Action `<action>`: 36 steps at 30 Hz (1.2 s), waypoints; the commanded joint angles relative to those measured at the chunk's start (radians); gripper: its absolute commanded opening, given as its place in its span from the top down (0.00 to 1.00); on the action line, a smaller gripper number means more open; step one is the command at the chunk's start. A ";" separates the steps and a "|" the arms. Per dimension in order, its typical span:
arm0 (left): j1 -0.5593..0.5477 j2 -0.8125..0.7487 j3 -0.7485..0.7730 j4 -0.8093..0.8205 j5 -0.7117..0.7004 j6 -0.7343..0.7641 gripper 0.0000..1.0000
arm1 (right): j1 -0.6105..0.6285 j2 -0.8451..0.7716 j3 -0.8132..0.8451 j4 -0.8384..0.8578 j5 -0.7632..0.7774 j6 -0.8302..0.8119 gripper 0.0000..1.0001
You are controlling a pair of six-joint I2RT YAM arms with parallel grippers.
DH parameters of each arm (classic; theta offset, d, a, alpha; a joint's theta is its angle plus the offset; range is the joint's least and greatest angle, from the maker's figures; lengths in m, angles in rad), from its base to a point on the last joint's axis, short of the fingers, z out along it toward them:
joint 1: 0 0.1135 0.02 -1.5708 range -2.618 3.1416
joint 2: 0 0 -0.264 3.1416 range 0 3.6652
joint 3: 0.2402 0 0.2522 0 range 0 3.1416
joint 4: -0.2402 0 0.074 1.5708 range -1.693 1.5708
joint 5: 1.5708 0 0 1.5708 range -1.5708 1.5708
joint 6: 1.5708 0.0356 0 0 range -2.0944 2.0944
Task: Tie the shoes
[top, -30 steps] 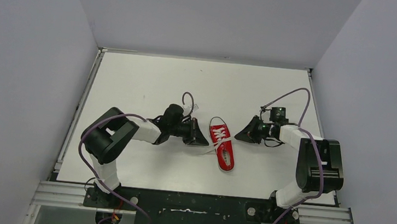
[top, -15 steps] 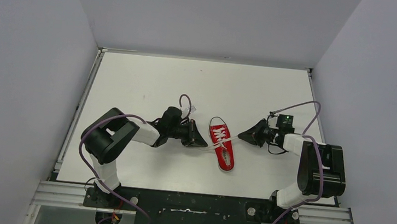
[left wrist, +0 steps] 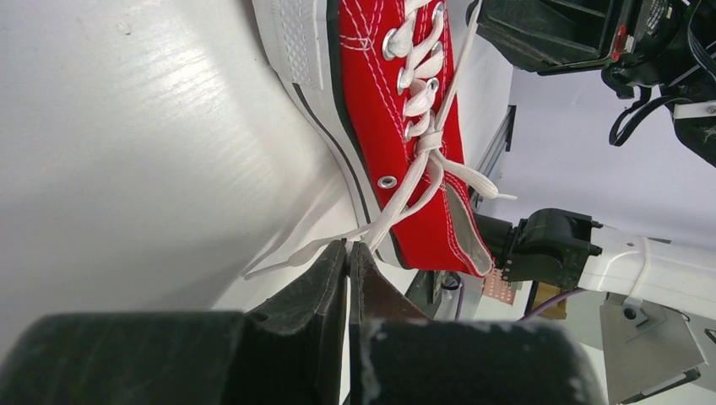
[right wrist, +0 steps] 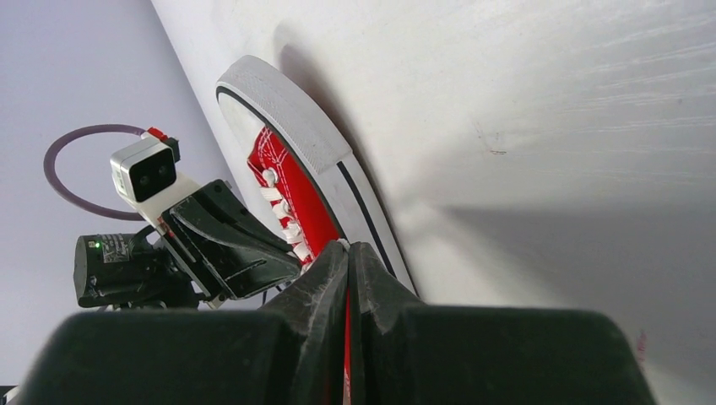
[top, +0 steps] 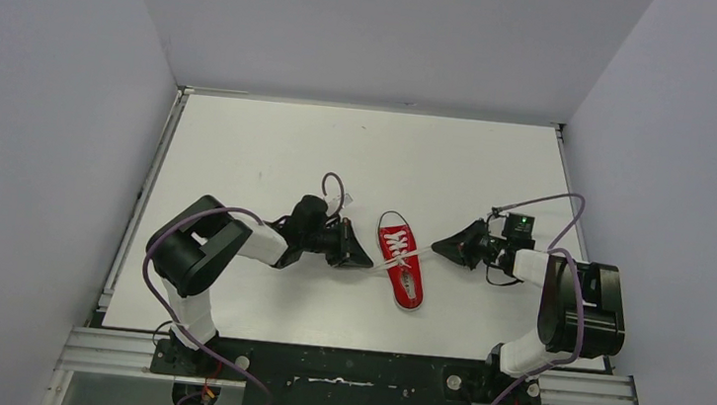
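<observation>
The small red shoe [top: 401,265] lies on the white table [top: 271,144] between my two arms, toe towards the back. My left gripper [top: 370,261] sits just left of it, shut on a white lace end [left wrist: 405,190] that runs from the knot at the eyelets to my fingertips [left wrist: 336,257]. The right gripper [top: 434,249] is just right of the shoe and shut, with a bit of white lace [right wrist: 340,243] showing at its tips. The lace runs straight across the shoe [left wrist: 380,101] from one gripper to the other. In the right wrist view the shoe's [right wrist: 283,181] white toe cap shows.
Grey walls close in the table on three sides. A metal rail [top: 348,370] with both arm bases runs along the near edge. Purple cables [top: 543,202] loop off each wrist. A loose lace tail [left wrist: 279,261] lies on the table by my left fingers.
My right gripper has drawn back to the right, away from the shoe, and the left has eased slightly left. The lace between them has gone from slack to stretched.
</observation>
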 commanded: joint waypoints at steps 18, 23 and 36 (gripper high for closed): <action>0.068 -0.731 0.391 -1.444 -0.615 0.607 0.39 | 0.122 -0.325 0.693 -1.218 0.550 -0.658 0.29; 0.124 -0.975 0.558 -1.487 -0.470 0.611 0.39 | 0.162 -0.450 0.910 -1.299 0.564 -0.688 0.00; 0.126 -1.028 1.199 -1.705 -0.721 0.682 0.09 | 0.194 -0.639 1.289 -1.430 0.988 -0.611 0.00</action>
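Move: Both closed hands still hold the laces taut. The knot lies about 5 cm to the left hand's right and 1 cm ahead, roughly level. From the right hand it is some 6 cm to the left and 3 cm back. The shoe's middle is straight to the left hand's right by 5 cm; from the right hand it is about 5 cm back and 5 cm left. Both hands open, let go of the laces and rise some 40 cm, outward and back from the shoe. ##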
